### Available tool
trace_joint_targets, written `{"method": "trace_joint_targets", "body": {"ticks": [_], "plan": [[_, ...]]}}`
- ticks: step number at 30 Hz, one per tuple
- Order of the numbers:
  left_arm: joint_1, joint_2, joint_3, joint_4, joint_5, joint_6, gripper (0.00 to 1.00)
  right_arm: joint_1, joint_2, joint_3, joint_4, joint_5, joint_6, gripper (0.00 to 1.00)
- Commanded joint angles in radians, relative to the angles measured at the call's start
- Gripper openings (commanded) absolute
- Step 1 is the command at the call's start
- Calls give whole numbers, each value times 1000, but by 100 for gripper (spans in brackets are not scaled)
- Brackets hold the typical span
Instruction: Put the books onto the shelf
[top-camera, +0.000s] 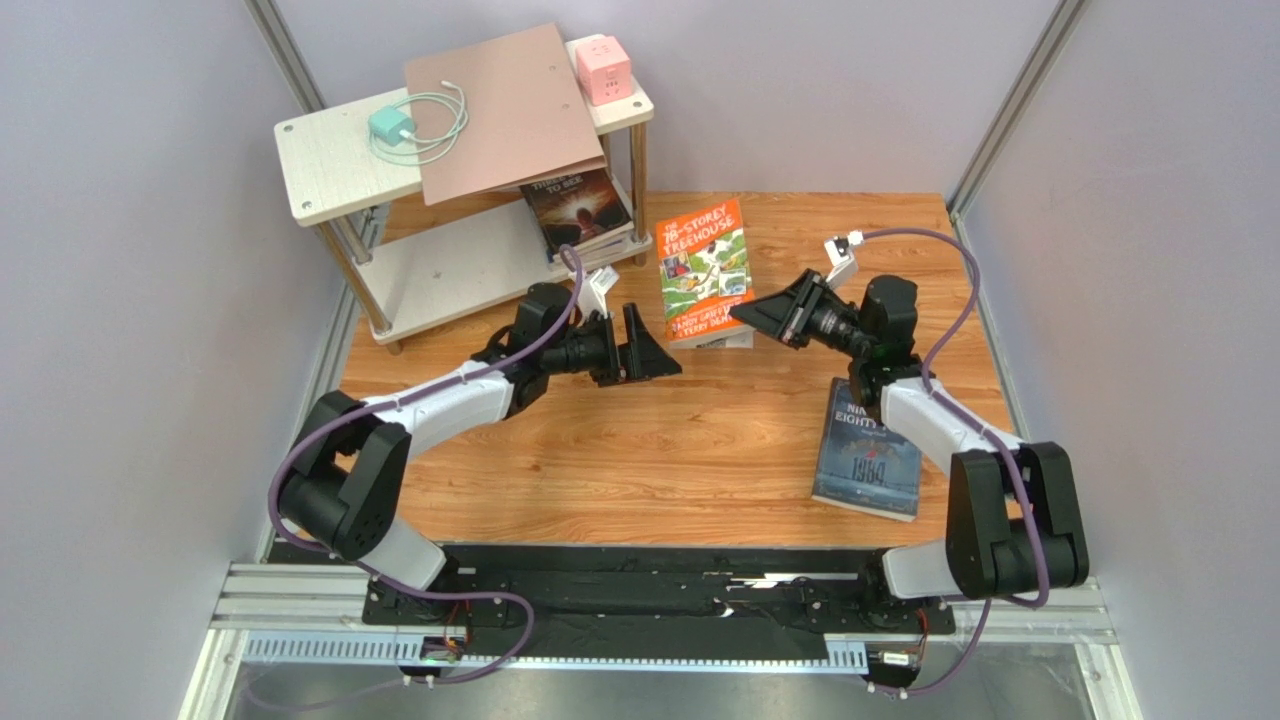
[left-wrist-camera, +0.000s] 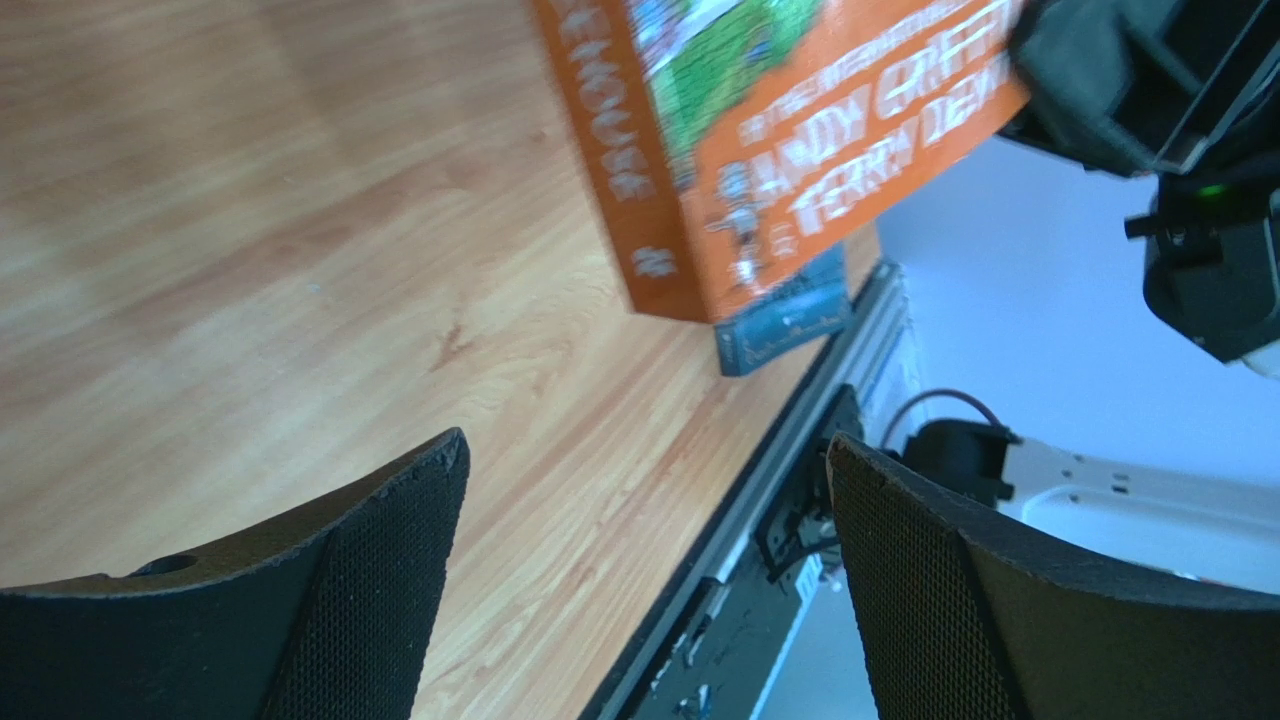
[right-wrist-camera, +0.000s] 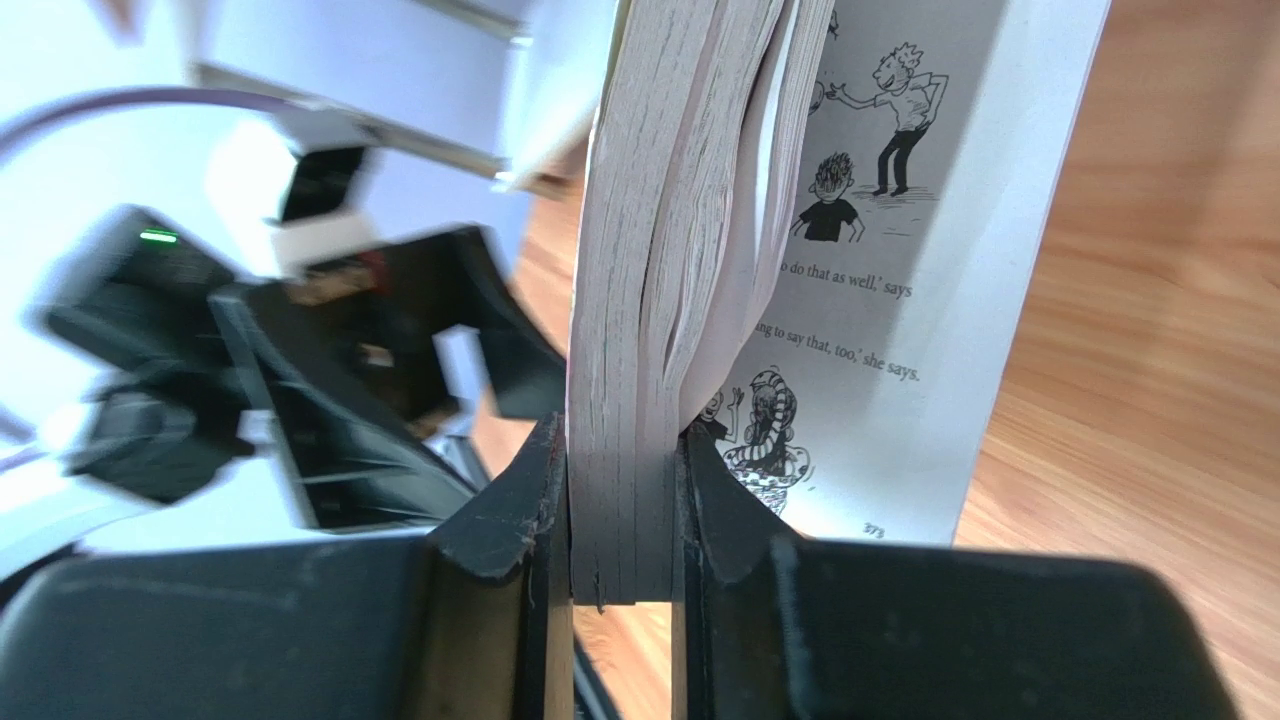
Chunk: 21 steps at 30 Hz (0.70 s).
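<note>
The shelf (top-camera: 451, 270) stands at the back left, with a dark book (top-camera: 579, 210) lying on its lower board. An orange Treehouse book (top-camera: 703, 267) is held up above the table. My right gripper (top-camera: 756, 312) is shut on the orange book's page edge (right-wrist-camera: 661, 225), and some pages splay loose beside the jaws. In the left wrist view the orange book (left-wrist-camera: 751, 135) shows ahead with the right gripper (left-wrist-camera: 1120, 75) on its far side. My left gripper (top-camera: 643, 348) is open just left of that book, fingers (left-wrist-camera: 376, 570) wide apart and holding nothing. A grey-blue 1984 book (top-camera: 869, 450) lies at the right.
On the shelf's top board lie a pinkish-brown board (top-camera: 504, 108), a teal charger with its cable (top-camera: 394, 126) and a pink power cube (top-camera: 601, 68). Grey walls close in both sides. The right arm (top-camera: 939, 428) reaches over the 1984 book.
</note>
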Motion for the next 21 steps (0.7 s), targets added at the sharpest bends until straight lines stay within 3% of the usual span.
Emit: {"method": "trace_joint_targets", "body": {"ticks": [1, 8, 14, 17, 20, 21], "plan": [[1, -25, -95, 479, 106, -169, 94, 14, -97, 13, 256, -85, 128, 2], [1, -25, -147, 767, 126, -281, 94, 38, -169, 30, 179, -80, 96, 2], [1, -46, -107, 705, 122, -240, 95, 60, -184, 25, 163, -82, 79, 2], [0, -12, -64, 700, 128, -249, 90, 77, -195, 20, 157, -73, 71, 2], [-5, 23, -33, 734, 136, -272, 64, 94, -189, 22, 154, -71, 73, 2], [-6, 32, -18, 760, 145, -280, 38, 95, -187, 22, 155, -71, 73, 2]]}}
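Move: The 78-Storey Treehouse is held by its lower right corner in the right gripper, its middle some 5 cm ahead of that hand, 4 cm to its left and 1 cm above. From the left gripper, its middle lies about 8 cm ahead, 6 cm right and 4 cm up. From the left gripper, the Three Days to See stack on the lower shelf is roughly 19 cm ahead, 8 cm left and 8 cm lower. Nineteen Eighty-Four lies about 15 cm back from the right hand, 14 cm right and 18 cm below. Raise the open left gripper about 10 cm, easing 2 cm right and tipping its fingers up some 25 degrees until nearly level, so they straddle the book's lower left corner, then start closing. Keep the right grip; lift the book and draw it back and left to meet them, swinging slightly counter-clockwise. ##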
